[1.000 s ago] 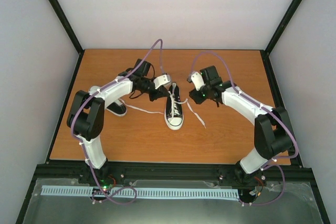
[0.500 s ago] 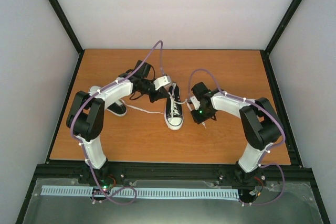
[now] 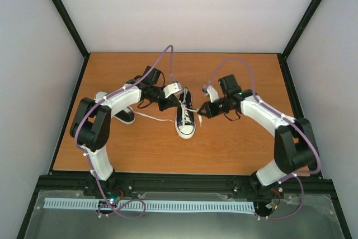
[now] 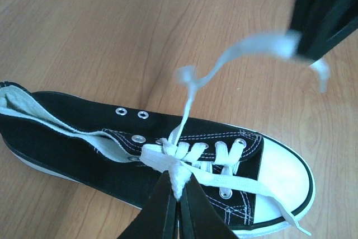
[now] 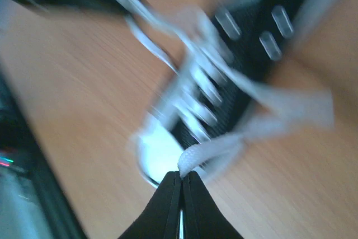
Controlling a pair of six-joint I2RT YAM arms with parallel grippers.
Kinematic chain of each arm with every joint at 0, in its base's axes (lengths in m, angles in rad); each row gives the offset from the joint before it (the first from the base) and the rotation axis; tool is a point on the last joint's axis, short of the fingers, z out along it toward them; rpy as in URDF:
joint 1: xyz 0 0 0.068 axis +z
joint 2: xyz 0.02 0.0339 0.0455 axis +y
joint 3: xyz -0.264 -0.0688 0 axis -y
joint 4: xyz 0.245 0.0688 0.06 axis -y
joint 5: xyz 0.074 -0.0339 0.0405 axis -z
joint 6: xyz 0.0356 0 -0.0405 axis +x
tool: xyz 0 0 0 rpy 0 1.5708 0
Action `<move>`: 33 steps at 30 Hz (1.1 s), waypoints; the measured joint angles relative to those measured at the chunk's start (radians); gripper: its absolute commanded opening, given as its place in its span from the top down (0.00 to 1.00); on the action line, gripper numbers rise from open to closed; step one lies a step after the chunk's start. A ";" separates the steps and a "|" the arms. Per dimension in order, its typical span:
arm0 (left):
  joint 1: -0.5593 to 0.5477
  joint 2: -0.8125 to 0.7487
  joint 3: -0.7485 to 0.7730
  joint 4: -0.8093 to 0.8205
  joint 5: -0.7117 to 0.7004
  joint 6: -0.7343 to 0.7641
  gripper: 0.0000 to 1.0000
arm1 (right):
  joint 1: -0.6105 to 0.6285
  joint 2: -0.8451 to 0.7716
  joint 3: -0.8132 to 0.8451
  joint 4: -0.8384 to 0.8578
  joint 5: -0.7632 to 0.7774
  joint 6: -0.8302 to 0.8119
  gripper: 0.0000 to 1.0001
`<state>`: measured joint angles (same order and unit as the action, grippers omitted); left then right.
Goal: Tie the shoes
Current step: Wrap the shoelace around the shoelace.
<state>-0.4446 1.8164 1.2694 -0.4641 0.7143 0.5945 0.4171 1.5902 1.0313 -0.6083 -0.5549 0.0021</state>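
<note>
One of the shoes, black with a white toe cap, lies mid-table with its toe toward the arms. My left gripper hovers over its laces, shut on a fold of white lace at the eyelets. My right gripper sits just right of the toe, shut on another strand of white lace that rises from the shoe; that view is blurred. The other shoe lies at the left, mostly hidden under my left arm.
A loose white lace trails across the orange table between the two shoes. Black frame rails edge the table, with white walls behind. The right gripper's dark fingers show at the top right of the left wrist view.
My right gripper dropped to the lace lying right of the shoe, shut on it, then swung up and left with it. The left arm has stayed put.
</note>
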 measured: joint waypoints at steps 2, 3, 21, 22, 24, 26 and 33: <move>0.000 -0.002 -0.004 0.000 0.002 0.000 0.99 | -0.016 -0.058 0.020 0.100 -0.139 0.055 0.97; 0.000 -0.002 -0.004 0.001 0.005 0.000 0.99 | -0.017 -0.071 0.047 0.170 -0.207 0.096 0.97; 0.000 -0.047 -0.029 0.020 0.014 -0.023 0.99 | 0.082 0.200 0.218 0.631 0.026 0.652 0.92; 0.000 -0.047 -0.029 0.020 0.014 -0.023 0.99 | 0.096 0.207 0.218 0.633 0.038 0.660 0.90; 0.000 -0.048 -0.029 0.020 0.015 -0.024 0.99 | 0.117 0.221 0.218 0.635 0.056 0.673 0.80; 0.003 -0.050 -0.032 0.014 0.015 -0.026 0.99 | 0.125 0.227 0.216 0.635 0.069 0.684 0.70; 0.000 -0.053 -0.032 0.016 0.022 -0.027 0.99 | 0.125 0.222 0.215 0.578 0.103 0.632 0.58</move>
<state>-0.4446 1.7634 1.2369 -0.4477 0.7364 0.5674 0.5419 1.8118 1.2461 -0.0307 -0.4515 0.6338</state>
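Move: About 9 cm to the left of the right hand and 4 cm farther out, at much the same height, is the lace end gripped by the left hand; the right hand's closed fingers hold the other lace. The lace crossing on the shoe lies some 7 cm left of the right hand, 2 cm ahead and 6 cm below, with the toe cap roughly 9 cm back, 6 cm left and 8 cm below. For the left hand, the target lace end is right in its fingertips. Swinging its lace up steeply, the right hand arcs forward and left around the far side of the left gripper, ending roughly 12 cm farther out and 10 cm left after sinking about half of its 14 cm rise. Its fingers tip up towards level by some 25 degrees, turn clockwise, and late on part to under half open. The left hand keeps its pinch, easing up slightly. ##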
